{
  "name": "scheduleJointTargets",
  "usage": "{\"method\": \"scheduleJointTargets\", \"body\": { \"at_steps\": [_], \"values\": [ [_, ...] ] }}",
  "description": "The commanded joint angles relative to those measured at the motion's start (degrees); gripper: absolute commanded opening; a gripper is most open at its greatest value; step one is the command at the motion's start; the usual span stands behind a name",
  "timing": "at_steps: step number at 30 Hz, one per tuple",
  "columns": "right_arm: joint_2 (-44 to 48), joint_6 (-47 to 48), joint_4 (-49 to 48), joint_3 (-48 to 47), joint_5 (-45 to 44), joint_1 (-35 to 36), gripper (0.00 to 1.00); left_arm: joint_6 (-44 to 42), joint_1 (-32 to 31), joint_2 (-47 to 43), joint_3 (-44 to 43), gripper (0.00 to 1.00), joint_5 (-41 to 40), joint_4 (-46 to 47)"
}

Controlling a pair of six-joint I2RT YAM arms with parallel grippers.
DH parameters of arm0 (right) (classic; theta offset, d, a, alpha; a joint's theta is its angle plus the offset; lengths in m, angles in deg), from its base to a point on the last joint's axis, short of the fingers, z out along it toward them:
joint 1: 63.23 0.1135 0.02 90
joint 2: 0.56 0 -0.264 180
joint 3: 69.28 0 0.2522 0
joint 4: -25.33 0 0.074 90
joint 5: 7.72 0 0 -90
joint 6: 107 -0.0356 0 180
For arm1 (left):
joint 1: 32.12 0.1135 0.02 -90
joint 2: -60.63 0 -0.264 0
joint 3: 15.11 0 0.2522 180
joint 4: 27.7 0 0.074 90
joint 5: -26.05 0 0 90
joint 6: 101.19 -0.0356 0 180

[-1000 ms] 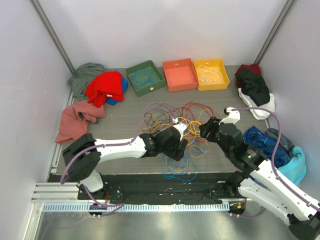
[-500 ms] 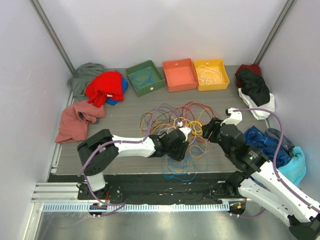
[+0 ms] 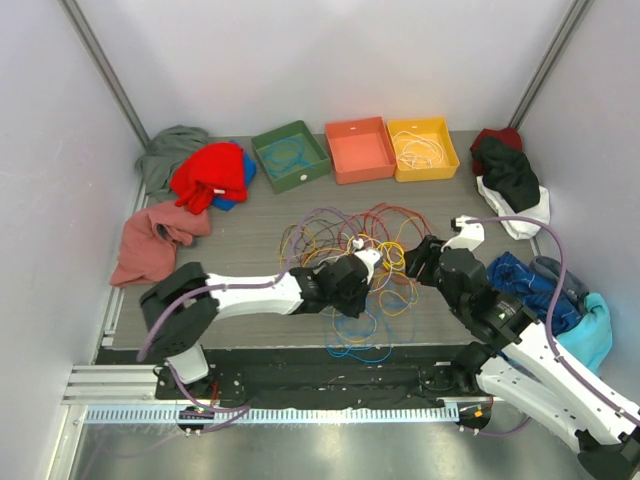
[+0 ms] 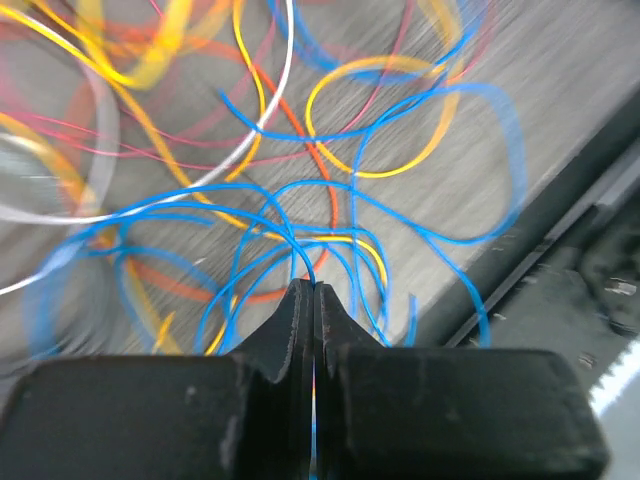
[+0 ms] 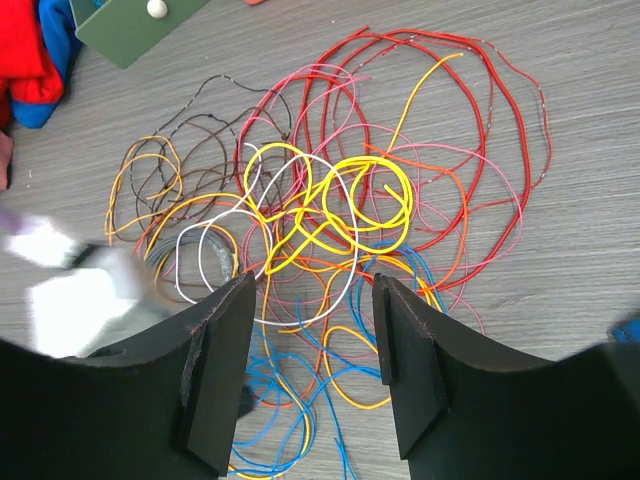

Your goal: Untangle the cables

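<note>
The cables (image 3: 372, 250) lie in a loose tangle mid-table: yellow (image 5: 365, 165), red (image 5: 500, 90), white (image 5: 300, 160), orange, pink, brown and blue strands. My left gripper (image 3: 358, 300) sits low at the tangle's near side. In the left wrist view its jaws are pressed together (image 4: 314, 288) on a thin blue cable (image 4: 303, 258) that runs out from between the tips into several blue loops. My right gripper (image 3: 418, 262) hovers above the tangle's right side, open (image 5: 315, 290), with nothing between its fingers.
Along the back stand a green tray (image 3: 300, 178), an orange tray (image 3: 357, 124) and a yellow tray (image 3: 425, 122) holding a white cable. Clothes lie at the left (image 3: 212, 172) and right (image 3: 510, 180). The table's front edge (image 4: 560, 230) is close to the left gripper.
My left gripper has gone from open to shut, pinching the blue cable. The right arm drew back slightly a second ago and has since stayed still.
</note>
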Motion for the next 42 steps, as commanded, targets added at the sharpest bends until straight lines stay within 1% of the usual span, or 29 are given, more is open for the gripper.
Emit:
{"method": "scheduleJointTargets", "body": {
  "at_steps": [1, 3, 4, 6, 7, 9, 11, 13, 15, 20, 26, 27, 28, 30, 31, 33, 34, 37, 38, 42],
  "values": [
    [0.9, 0.6, -1.1, -0.9, -1.9, -0.1, 0.58, -4.2, 0.1, -14.9, -4.3, 0.0, -7.1, -4.8],
    [0.5, 0.4, -1.2, -1.1, -1.6, 0.0, 0.58, -7.1, 0.1, -20.5, -7.2, 0.0, -11.0, -8.2],
    [0.5, 0.4, -1.2, -1.1, -1.4, 0.0, 0.58, -8.3, 0.1, -22.2, -10.3, 0.0, -12.2, -11.0],
    [0.6, 0.3, -1.4, -1.1, -1.2, -0.1, 0.58, -10.5, 0.1, -24.8, -13.4, 0.0, -15.2, -13.4],
    [0.8, 0.2, -1.7, -1.0, -1.1, 0.0, 0.58, -13.0, 0.1, -26.8, -17.0, 0.0, -17.7, -15.6],
    [1.0, 0.0, -2.0, -0.8, -0.9, -0.1, 0.58, -15.2, 0.1, -27.9, -20.6, 0.0, -19.4, -17.8],
    [1.2, -0.1, -2.4, -0.8, -0.7, 0.0, 0.58, -17.6, 0.1, -28.5, -24.6, 0.0, -21.7, -20.1],
    [1.6, -0.3, -2.4, -0.8, -0.6, 0.0, 0.58, -19.2, 0.1, -28.6, -26.4, 0.0, -23.5, -20.6],
    [1.9, -0.3, -2.8, -0.5, -0.1, 0.0, 0.58, -22.7, 0.2, -28.2, -29.3, 0.0, -26.7, -20.4],
    [1.8, -0.3, -3.4, -0.6, 1.0, -0.1, 0.58, -29.6, 1.8, -24.5, -37.1, 0.0, -30.1, -19.0],
    [2.8, 0.2, -4.0, -0.6, 2.6, -0.1, 0.58, -32.9, 6.4, -19.4, -51.2, 0.0, -30.4, -18.1],
    [2.7, 0.3, -4.3, -0.6, 3.1, 0.0, 0.58, -33.8, 6.7, -18.0, -53.0, 0.0, -29.8, -17.6],
    [2.4, 0.4, -4.8, -0.6, 3.8, 0.0, 0.58, -34.4, 6.9, -17.3, -56.9, 0.0, -29.6, -17.3],
    [1.9, 0.5, -5.4, -0.4, 4.9, 0.0, 0.58, -36.0, 6.9, -14.5, -61.4, 0.0, -29.0, -17.1],
    [1.6, 0.5, -6.0, -0.2, 5.9, 0.0, 0.58, -36.6, 6.9, -13.6, -65.9, 0.0, -28.8, -17.3],
    [0.9, 0.6, -7.2, 0.5, 7.3, -0.2, 0.58, -38.2, 6.9, -10.4, -70.6, 0.0, -28.4, -17.5],
    [0.7, 0.6, -9.5, 0.9, 10.8, 0.0, 0.58, -38.5, 6.9, -9.3, -74.8, 0.0, -28.2, -17.9],
    [-1.6, 0.5, -14.3, 2.2, 16.4, 0.0, 0.58, -39.2, 6.9, -7.4, -79.1, 0.0, -26.2, -16.4],
    [-2.5, 0.4, -15.4, 2.4, 19.7, 0.0, 0.58, -39.3, 6.9, -7.2, -79.3, 0.0, -25.8, -15.8],
    [-7.1, -0.3, -21.7, 2.2, 25.3, 0.0, 0.59, -39.2, 6.9, -7.4, -79.3, 0.0, -24.5, -13.5]
  ]
}}
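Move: The left gripper, already shut on a blue cable about 3 cm above the table, has the green box some 37 cm ahead and 17 cm to its left. The orange box stands about 38 cm straight ahead, and the yellow cable lies some 11 cm ahead and 5 cm right. From the right gripper, the green box is roughly 30 cm ahead, 31 cm left and 15 cm down. Bring the left gripper up fast, nearly 60 cm, keeping the blue cable pinched to draw it up out of the tangle, and carry it about 10 cm forward and 10 cm left on the way. Tip the fingers up some 65 degrees until they point forward. Late on, swing the open right gripper about 5 cm left over the tangle. ##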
